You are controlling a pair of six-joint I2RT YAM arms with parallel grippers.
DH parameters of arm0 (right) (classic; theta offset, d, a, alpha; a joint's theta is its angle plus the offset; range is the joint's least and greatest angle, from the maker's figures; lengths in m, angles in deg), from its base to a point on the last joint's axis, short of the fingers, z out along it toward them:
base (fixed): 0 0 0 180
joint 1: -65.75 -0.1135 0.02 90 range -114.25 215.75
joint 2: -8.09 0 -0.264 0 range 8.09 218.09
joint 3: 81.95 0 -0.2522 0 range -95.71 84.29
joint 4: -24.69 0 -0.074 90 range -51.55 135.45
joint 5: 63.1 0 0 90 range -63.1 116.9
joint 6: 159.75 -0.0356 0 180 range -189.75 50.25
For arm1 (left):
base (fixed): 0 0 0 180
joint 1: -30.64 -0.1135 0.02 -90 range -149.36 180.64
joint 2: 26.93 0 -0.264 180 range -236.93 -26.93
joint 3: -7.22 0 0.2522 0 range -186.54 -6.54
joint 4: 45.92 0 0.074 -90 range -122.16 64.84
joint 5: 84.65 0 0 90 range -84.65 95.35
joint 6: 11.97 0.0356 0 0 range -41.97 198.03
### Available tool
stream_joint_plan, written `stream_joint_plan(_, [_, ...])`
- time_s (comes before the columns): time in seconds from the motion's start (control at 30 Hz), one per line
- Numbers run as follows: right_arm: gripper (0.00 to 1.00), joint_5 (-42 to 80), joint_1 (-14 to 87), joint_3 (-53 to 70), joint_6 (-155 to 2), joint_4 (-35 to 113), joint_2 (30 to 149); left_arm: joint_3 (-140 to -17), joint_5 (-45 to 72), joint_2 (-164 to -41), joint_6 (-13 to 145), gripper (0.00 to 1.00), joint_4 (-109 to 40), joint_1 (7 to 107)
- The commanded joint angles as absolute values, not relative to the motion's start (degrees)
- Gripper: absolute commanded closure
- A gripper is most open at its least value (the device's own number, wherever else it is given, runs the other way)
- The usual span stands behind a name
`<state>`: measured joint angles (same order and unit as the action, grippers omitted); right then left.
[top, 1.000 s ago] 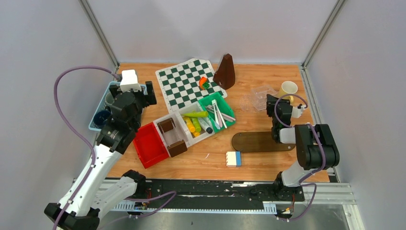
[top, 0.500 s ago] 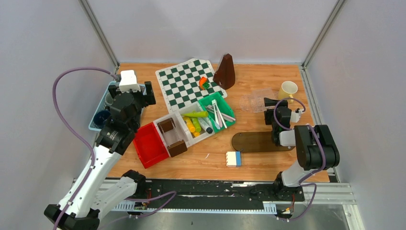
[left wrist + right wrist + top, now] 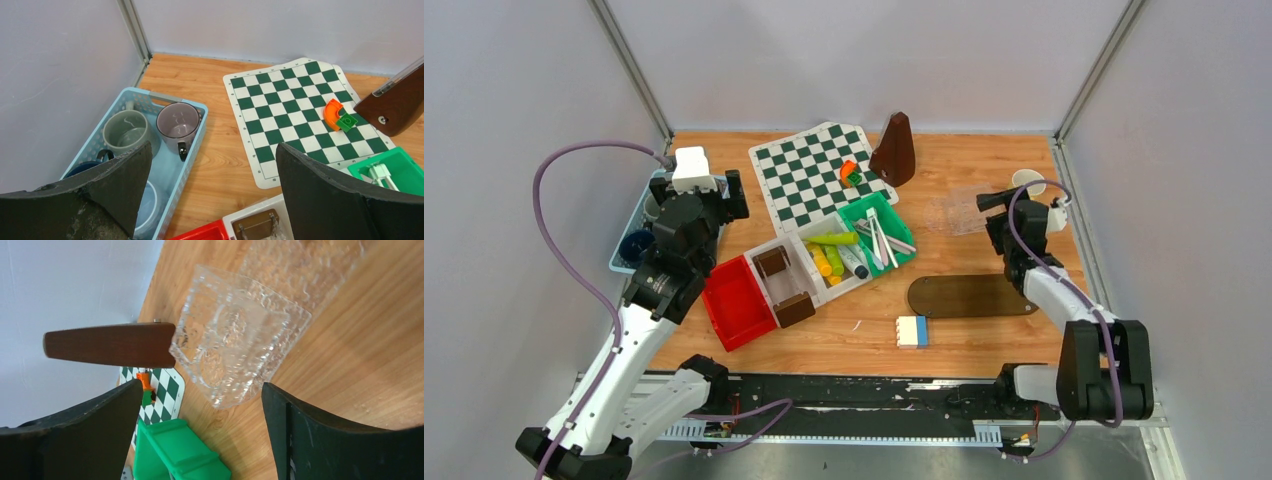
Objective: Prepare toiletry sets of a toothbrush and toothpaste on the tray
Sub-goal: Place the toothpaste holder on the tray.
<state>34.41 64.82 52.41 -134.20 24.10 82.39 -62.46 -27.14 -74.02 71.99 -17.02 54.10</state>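
A dark oval tray (image 3: 972, 296) lies at the front right. Whitish tongs (image 3: 882, 238) lie in the green bin (image 3: 870, 212). Green and yellow tubes (image 3: 829, 258) lie in the white bin beside it. A pale yellow mug (image 3: 1027, 181) stands at the far right, partly behind my right arm's cable. My right gripper (image 3: 990, 204) (image 3: 200, 435) is open and holds nothing, facing a clear plastic container (image 3: 240, 355). A grey-green mug (image 3: 125, 132), a grey mug (image 3: 178, 121) and a light blue mug (image 3: 145, 207) sit in the blue basket (image 3: 192, 145). My left gripper (image 3: 212, 200) (image 3: 699, 192) hangs open above the basket's edge.
A chessboard mat (image 3: 809, 175) with small orange and green pieces lies at the back. A brown metronome (image 3: 894, 150) stands beside it. A red bin (image 3: 736, 300) and small brown boxes (image 3: 782, 285) sit mid-left. A blue-white block (image 3: 912, 331) lies near the front edge. The side walls are close.
My right gripper has opened wide and its arm has stretched out and lifted beside the pale yellow mug, which stays on the table. The left arm has not moved.
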Motion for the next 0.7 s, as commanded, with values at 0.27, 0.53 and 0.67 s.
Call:
stream_joint_plan(0.27, [0.31, 25.5, 64.7, 17.9, -94.2, 61.0, 89.2, -62.5, -28.7, -73.6, 73.2, 0.00, -19.4, 53.6])
stream_joint_plan(0.53, [0.40, 28.7, 59.4, 4.5, -80.8, 72.5, 101.6, -62.5, -28.2, -73.6, 73.3, 0.00, -19.5, 53.6])
stream_joint_plan(0.67, [0.44, 30.8, 56.6, 1.5, -78.2, 74.3, 106.1, -62.3, -28.5, -73.6, 73.9, 0.00, -19.6, 53.6])
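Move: The clear toothpaste holder, already released onto the clear tray, lies about 7 cm ahead of the right hand, 2 cm to its right and 7 cm below; the tray's middle is 8 cm ahead, 2 cm right and 10 cm below. The yellow mug stands some 5 cm farther out than the holder and 11 cm right of it; the green box is about 21 cm left of the hand and 1 cm ahead. From the left hand, the holder is roughly 15 cm ahead, 60 cm right and 31 cm below. Lift the right gripper, empty, some 9 cm clear beside the holder and carry it about 5 cm forward, then bring it left and partly back down on the holder's left side. Meanwhile roll the wrist roughly 55 degrees so its left side drops, tip the fingers more steeply down at the tray, and narrow them from nearly wide open to a little over half. ##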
